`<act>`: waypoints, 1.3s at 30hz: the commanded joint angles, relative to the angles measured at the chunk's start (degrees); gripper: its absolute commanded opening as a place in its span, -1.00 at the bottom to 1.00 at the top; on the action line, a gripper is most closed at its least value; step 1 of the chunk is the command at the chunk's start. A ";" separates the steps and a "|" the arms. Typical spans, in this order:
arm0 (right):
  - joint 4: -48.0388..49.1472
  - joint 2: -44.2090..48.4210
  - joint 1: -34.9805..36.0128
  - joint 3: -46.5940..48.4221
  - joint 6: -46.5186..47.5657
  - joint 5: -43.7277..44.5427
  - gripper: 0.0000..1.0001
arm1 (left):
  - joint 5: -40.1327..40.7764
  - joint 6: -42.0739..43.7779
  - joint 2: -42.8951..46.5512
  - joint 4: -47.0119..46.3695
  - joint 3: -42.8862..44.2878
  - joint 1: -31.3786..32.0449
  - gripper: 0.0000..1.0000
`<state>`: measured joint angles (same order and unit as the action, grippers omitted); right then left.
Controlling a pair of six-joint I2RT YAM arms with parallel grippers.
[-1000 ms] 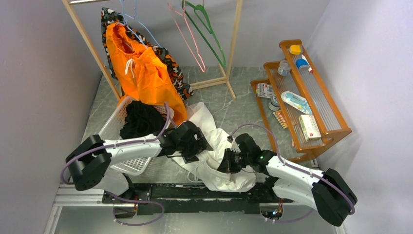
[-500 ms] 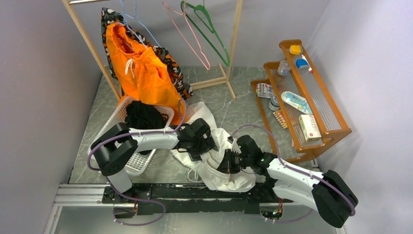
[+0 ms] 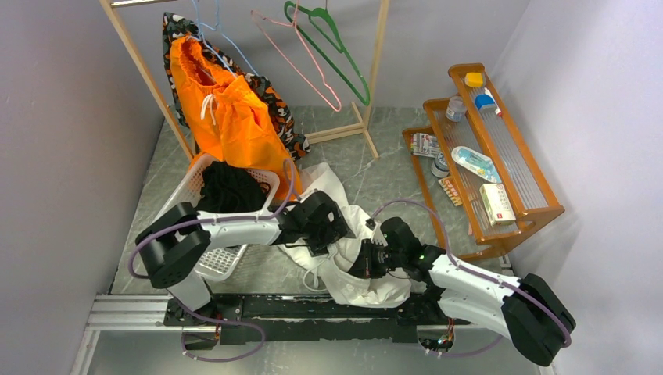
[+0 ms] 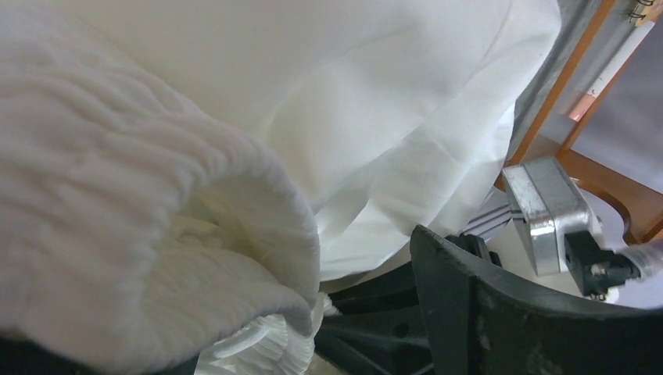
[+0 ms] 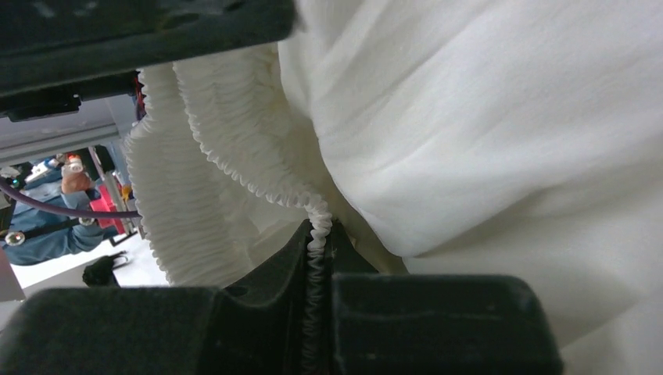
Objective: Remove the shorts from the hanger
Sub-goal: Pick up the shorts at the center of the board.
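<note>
The bright orange shorts (image 3: 234, 121) with a white drawstring hang on a light blue hanger (image 3: 225, 37) at the left end of the wooden rack, far from both grippers. My arms are low at the front, over a plain white garment (image 3: 356, 273). My left gripper (image 3: 332, 234) is open, its jaws wide around the garment's bunched elastic band (image 4: 117, 258), with one dark finger (image 4: 485, 312) showing. My right gripper (image 3: 362, 262) is shut on the white garment's gathered edge (image 5: 319, 234).
A white laundry basket (image 3: 181, 205) holding a black garment (image 3: 231, 187) stands under the shorts. A black-and-orange patterned garment (image 3: 277, 109) hangs behind them. A pink hanger (image 3: 297, 55) and a green hanger (image 3: 332, 47) hang empty. A wooden shelf (image 3: 508, 168) with small items stands at the right.
My left arm has shifted slightly right over the white garment. The empty pink hanger has turned a little. The right gripper keeps its grip in place.
</note>
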<state>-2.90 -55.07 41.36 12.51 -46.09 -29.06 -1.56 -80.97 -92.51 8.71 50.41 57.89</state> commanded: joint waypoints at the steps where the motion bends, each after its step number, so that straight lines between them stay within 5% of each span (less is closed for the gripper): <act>1: -0.46 0.77 0.28 -0.59 0.72 0.65 -0.95 | -1.35 0.87 -5.21 -1.95 4.59 0.65 0.82; 10: -3.89 5.53 0.30 0.42 2.19 2.10 -0.81 | -1.59 2.34 -15.49 7.88 13.26 0.65 0.71; 15: -9.56 13.89 0.24 3.60 2.98 7.15 -0.51 | -2.28 8.51 -17.93 5.31 11.40 0.65 0.30; 19: -17.26 19.34 0.27 9.07 3.59 15.06 -0.30 | -1.75 12.28 -19.19 5.31 10.64 0.78 -0.22; 22: -23.30 21.94 0.21 14.19 6.24 20.19 -0.23 | 1.12 12.56 -16.16 4.79 7.55 0.83 -0.41; 25: -27.49 23.34 0.25 18.18 6.70 23.84 -0.10 | 4.45 13.29 -10.78 3.71 5.27 0.83 -0.83; 35: -36.95 22.89 0.21 23.58 -3.58 51.31 0.02 | 16.21 21.52 9.97 9.77 6.54 2.39 -0.86; 39: -34.29 19.94 0.22 23.42 -2.50 52.25 0.03 | 21.40 23.55 20.38 12.93 6.39 2.62 -0.86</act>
<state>-37.21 -33.04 41.43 35.14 -47.44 15.92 11.31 -61.76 -80.66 17.98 55.75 60.03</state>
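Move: The white shorts' waistband, on the board, is about 4 cm below the open left gripper, some 3 cm to its right and 1 cm ahead. The drawstring loop lies roughly 9 cm back and 5 cm left of that hand, the basket's middle about 34 cm left and 7 cm ahead. The right gripper still pinches the band's other side; the left hand's grasp spot is some 7 cm ahead of it, 3 cm left, about 1 cm lower. Bring the left gripper down about 4 cm and some 3 cm right over the waistband, shut it on the gathered band, then swing left and lift roughly 12 cm, pitching the fingers up. Meanwhile open the right gripper about halfway, let go of the band, and raise it some 14 cm while going forward, then draw it right, turning clockwise. ##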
